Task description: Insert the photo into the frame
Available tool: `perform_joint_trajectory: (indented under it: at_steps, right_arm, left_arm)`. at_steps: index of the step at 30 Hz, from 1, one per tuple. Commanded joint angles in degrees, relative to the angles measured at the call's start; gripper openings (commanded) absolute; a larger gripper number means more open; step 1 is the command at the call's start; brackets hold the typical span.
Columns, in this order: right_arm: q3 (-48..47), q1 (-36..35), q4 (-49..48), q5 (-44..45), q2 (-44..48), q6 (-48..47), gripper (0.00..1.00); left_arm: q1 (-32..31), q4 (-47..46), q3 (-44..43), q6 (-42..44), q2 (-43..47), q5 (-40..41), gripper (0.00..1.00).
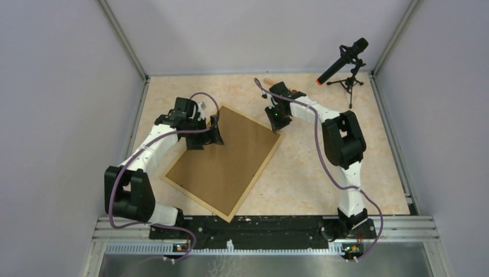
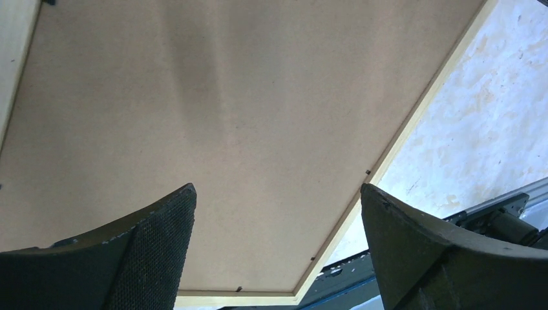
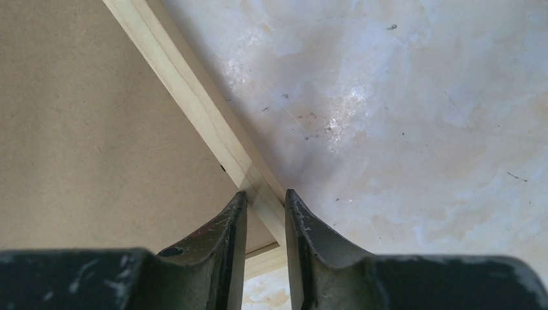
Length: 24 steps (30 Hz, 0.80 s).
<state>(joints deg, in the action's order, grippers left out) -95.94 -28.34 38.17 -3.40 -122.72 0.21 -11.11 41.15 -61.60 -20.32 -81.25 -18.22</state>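
The frame (image 1: 222,161) lies flat and turned at an angle in the middle of the table, its brown back board up and its pale rails around it. The photo is hidden. My left gripper (image 1: 214,134) is open over the frame's far left edge; in the left wrist view (image 2: 278,194) its fingers (image 2: 161,245) stand wide apart above the board (image 2: 258,97), holding nothing. My right gripper (image 1: 275,122) is at the frame's far right corner. In the right wrist view (image 3: 266,194) its jaws are closed narrowly on the pale rail (image 3: 194,97), one finger on each side.
A black telescope on a small tripod (image 1: 346,63) stands at the back right. A small brown-orange object (image 1: 268,78) lies behind the right arm. A metal rail (image 1: 265,228) with both arm bases runs along the near edge. Grey walls close in both sides.
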Motion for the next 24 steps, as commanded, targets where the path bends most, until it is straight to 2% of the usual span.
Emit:
perform_joint_trajectory:
  at_steps: [1, 3, 7, 12, 16, 19, 21, 23, 24]
  right_arm:
    - [4.14, -0.04, -1.05, 5.73, -0.64, 3.02, 0.23]
    - [7.68, 0.3, -2.69, 7.39, 1.19, 5.09, 0.19]
    - [17.56, 2.96, -4.56, 10.77, 5.51, 15.04, 0.0]
    - [37.61, 6.94, -13.69, 7.41, 16.09, 27.17, 0.0]
    - [48.73, 7.3, -18.9, 7.87, 23.84, 33.66, 0.0]
    - [52.1, 8.32, -19.53, 8.19, 27.34, 35.82, 0.0]
    - [52.29, 8.81, -20.78, 6.32, 29.32, 34.0, 0.0]
    - [50.38, 8.83, -21.67, 3.92, 31.25, 29.96, 0.01]
    - [48.66, 8.89, -21.47, 2.96, 31.85, 27.92, 0.07]
  left_arm:
    - [-1.81, -2.79, -3.29, -0.95, -2.58, -1.24, 0.99]
    - [-3.1, -3.17, -5.06, -1.04, -5.02, -1.23, 0.99]
    - [-5.62, -3.97, -8.44, -1.64, -10.98, -3.91, 0.96]
    - [-6.55, -6.58, -9.68, -4.12, -14.19, -4.17, 0.95]
    - [-6.55, -5.94, -9.58, -5.84, -12.54, 1.91, 0.96]
    - [-6.39, 0.19, -9.45, -10.63, -10.4, 14.54, 0.95]
    - [-5.38, 5.76, -7.68, -15.96, -7.7, 20.25, 0.95]
    - [-3.78, 8.58, -0.96, -20.94, -1.43, 21.73, 0.95]
    - [-3.4, 9.09, 2.09, -22.88, 2.46, 22.38, 0.95]
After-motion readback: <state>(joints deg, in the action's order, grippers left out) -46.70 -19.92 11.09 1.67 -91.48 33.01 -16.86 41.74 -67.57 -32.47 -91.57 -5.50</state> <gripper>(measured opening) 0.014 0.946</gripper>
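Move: The frame's far-right side strip passes between the right fingertips, 1 or 2 cm below the hand point; the frame's right corner is about 2 cm back and 2 cm to the right of the hand. The frame's far corner stands some 11 cm ahead and 21 cm left, a small wooden block about 21 cm ahead and 1 cm left. From the left hand, held open above the backing board, that gripped strip is roughly 10 cm ahead, 26 cm right and 11 cm below. The frame's far-right strip, near its right corner, is pinched as the right fingers narrow on it; after a brief hold the hand pulls right and back, about 13 cm in all, turning some 40 degrees clockwise, and ends fully shut, off the frame. The open left hand swings about 6 cm right over the board, sinking 3 cm and easing forward, then comes back left. ##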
